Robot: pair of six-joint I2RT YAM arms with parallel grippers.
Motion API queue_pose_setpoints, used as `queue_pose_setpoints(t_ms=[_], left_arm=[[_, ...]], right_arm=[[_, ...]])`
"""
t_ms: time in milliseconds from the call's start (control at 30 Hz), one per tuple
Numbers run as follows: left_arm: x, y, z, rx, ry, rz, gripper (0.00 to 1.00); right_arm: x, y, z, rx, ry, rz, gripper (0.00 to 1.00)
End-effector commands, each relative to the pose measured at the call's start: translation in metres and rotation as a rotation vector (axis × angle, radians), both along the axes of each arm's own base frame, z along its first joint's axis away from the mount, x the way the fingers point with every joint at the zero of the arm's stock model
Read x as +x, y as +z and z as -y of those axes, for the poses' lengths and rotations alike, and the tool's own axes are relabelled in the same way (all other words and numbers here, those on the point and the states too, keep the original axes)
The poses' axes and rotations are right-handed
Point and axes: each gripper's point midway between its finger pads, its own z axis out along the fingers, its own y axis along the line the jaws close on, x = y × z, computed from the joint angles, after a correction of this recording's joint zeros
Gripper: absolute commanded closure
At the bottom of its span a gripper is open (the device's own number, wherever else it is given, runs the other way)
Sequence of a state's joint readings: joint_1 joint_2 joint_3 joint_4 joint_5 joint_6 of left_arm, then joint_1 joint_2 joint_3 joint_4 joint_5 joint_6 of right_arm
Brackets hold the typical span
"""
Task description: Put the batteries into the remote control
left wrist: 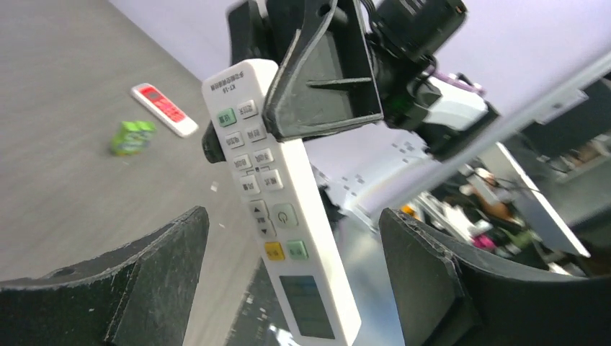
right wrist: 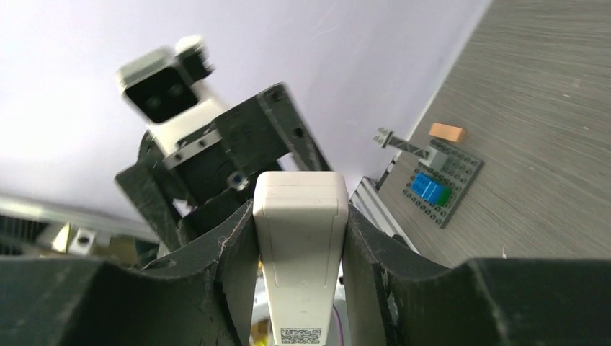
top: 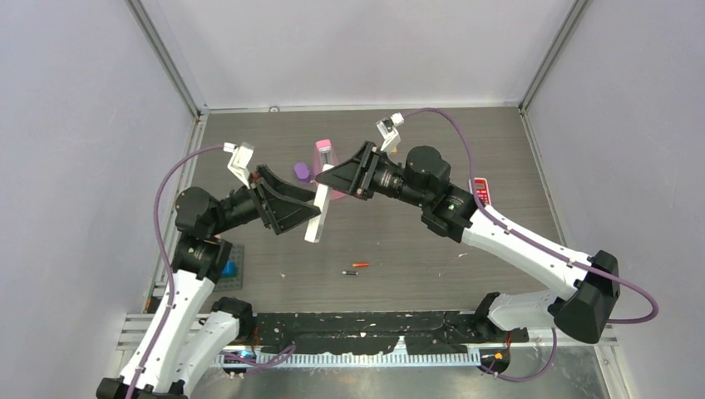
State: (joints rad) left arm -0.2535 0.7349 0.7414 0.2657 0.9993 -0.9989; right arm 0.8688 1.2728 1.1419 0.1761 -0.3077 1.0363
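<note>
The white remote control (top: 317, 214) hangs tilted in the air above the table's middle. My right gripper (top: 331, 184) is shut on its upper end; in the right wrist view the fingers press both sides of its plain back (right wrist: 300, 238), which carries a QR label. My left gripper (top: 301, 209) is open, and its jaws stand wide on either side of the remote's button face (left wrist: 277, 209) without touching it. Two batteries lie on the table nearer the arm bases, an orange one (top: 360, 265) and a dark one (top: 350, 272).
A red remote (top: 480, 191) lies at the right and shows again (left wrist: 164, 109) beside a green block (left wrist: 132, 137). A pink object (top: 324, 150) and a purple one (top: 302, 170) sit behind the grippers. At the left edge is a grey studded plate (right wrist: 461, 189) with a blue brick (right wrist: 430, 187).
</note>
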Motion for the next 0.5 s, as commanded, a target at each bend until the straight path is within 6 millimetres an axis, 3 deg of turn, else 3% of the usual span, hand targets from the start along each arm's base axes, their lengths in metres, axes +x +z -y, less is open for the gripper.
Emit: queue_pose_setpoints(t_ms=[0, 200, 467], left_arm=[[0.032, -0.006, -0.018, 0.092, 0.264, 0.111, 0.11], [0.041, -0.012, -0.024, 0.059, 0.390, 0.198, 0.13], [0.035, -0.018, -0.011, 0.063, 0.386, 0.230, 0.13]], right_arm=[[0.021, 0.014, 0.025, 0.055, -0.218, -0.194, 0.95], [0.042, -0.018, 0.031, 0.074, -0.361, -0.453, 0.95], [0.052, -0.022, 0.031, 0.085, -0.441, -0.556, 0.95]])
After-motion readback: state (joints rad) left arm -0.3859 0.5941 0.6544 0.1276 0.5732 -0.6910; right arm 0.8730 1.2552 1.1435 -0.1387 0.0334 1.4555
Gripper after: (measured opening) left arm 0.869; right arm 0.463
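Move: The right hand already holds the white remote by its far end. The remote's middle lies about 5 cm back and 2 cm left of that hand, slightly lower. From the open left hand the middle is about 3 cm right and 1 cm ahead. On the table, 38 cm below the right hand, the orange battery lies 5 cm back and 4 cm right, the black battery 7 cm back and 1 cm right. The metronome stands 22 cm ahead and 6 cm left. Still pinching the remote's far end, the right hand sinks about 5 cm while going 4 cm forward and a little right, rolling some 30 degrees about its fingers and turning some 20 degrees clockwise. The left hand, fingers staying wide open by the remote's free end, goes about 3 cm forward, then down, turning nearly 20 degrees counter-clockwise; whether it touches the remote can't be seen. ##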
